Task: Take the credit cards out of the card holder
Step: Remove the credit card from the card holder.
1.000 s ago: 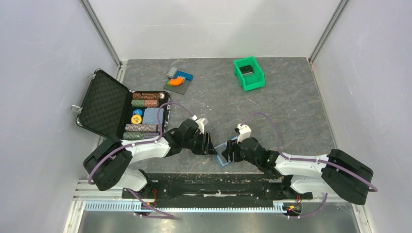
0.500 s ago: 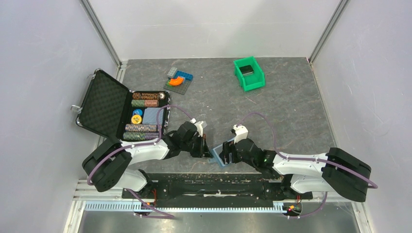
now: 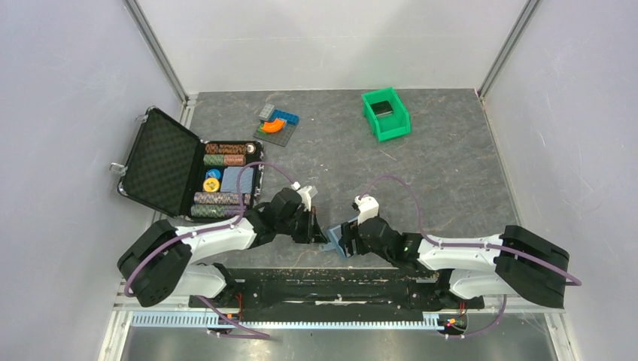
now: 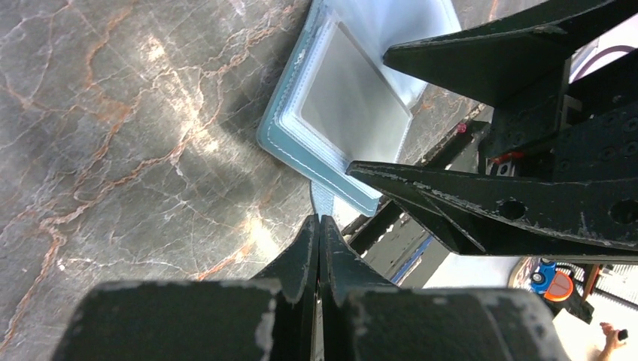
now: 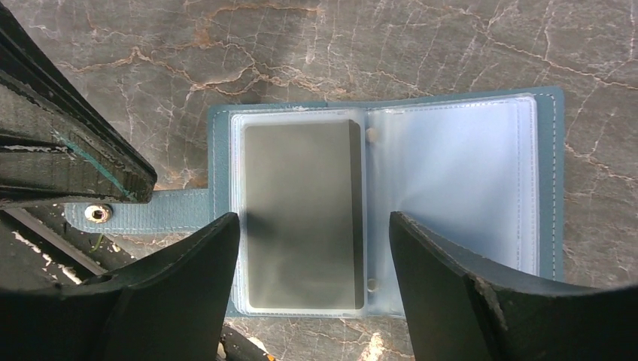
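Note:
The teal-blue card holder (image 5: pixel 451 188) lies spread open on the marble table near its front edge, and shows small between the arms in the top view (image 3: pixel 336 242). One dark grey credit card (image 5: pixel 301 203) sits in the clear sleeve of its left half; the right sleeve looks empty. My right gripper (image 5: pixel 314 248) hovers open over the left half, its fingers either side of the card. My left gripper (image 4: pixel 320 219) is shut, its tips meeting on the holder's snap strap (image 5: pixel 180 207). The card also shows in the left wrist view (image 4: pixel 353 98).
An open black foam-lined case (image 3: pixel 162 162) with rows of poker chips (image 3: pixel 226 154) stands at the left. Toy bricks (image 3: pixel 277 124) lie at the back, a green bin (image 3: pixel 386 114) at the back right. The table's front edge (image 3: pixel 331 263) runs just in front of the holder.
My left gripper has closed and moved in onto the strap. The right gripper has opened wider and shifted left over the holder, which has slid slightly left.

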Controlling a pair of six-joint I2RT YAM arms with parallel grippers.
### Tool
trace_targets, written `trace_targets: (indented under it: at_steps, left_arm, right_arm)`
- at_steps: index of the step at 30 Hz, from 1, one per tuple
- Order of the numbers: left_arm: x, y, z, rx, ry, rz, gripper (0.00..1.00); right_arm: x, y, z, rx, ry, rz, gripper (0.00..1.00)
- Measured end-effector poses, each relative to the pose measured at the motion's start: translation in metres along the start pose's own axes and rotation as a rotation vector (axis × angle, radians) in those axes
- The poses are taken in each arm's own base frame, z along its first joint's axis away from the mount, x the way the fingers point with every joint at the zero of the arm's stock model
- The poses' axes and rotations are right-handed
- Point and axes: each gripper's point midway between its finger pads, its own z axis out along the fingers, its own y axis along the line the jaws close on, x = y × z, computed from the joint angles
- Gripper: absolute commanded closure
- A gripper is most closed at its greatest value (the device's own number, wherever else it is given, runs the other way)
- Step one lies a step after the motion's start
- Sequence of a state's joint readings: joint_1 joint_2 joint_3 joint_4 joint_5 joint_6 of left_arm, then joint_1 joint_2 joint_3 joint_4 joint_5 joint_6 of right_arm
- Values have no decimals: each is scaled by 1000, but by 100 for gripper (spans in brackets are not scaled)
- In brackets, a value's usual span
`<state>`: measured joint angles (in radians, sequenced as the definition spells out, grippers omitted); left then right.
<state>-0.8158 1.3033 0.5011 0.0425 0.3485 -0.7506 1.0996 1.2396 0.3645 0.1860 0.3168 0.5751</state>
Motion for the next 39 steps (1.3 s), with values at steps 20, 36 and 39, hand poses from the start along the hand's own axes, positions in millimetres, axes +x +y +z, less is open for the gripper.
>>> trace_targets:
  at_steps: [20, 36, 39]
  left_arm:
    - [2, 12, -4, -71, 3, 5, 98]
    - [-1, 35, -11, -219, 0, 18, 97]
    - [-2, 43, -15, -264, 0, 16, 93]
  right_arm:
    - [-12, -11, -10, 90, -33, -28, 29]
    - [-37, -16, -24, 116, -118, -25, 55]
    - [-32, -21, -24, 128, -104, -35, 58]
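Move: My right hand, fingers wide open, is right on the open card holder: the clear card page on its left half lies about 1 cm below and 1 cm left of me, neither ahead nor back. The empty clear pocket on the right half is some 6 cm to my right and 3 cm farther out; the strap is roughly 7 cm left and 3 cm back. From my shut left hand at the strap, the card page lies about 6 cm right, 1 cm ahead, 2 cm lower. I turn the page between two opposed pulls: my left hand keeps its shut fingertips on the strap and draws the holder about 4 cm left, sinking 2 cm and tipping its fingers steeper down. My right hand sweeps right with its left finger at the page's outer edge, then lifts some 3 cm, drifting slightly forward and dipping at the very end, while its fingers close to under half open. ##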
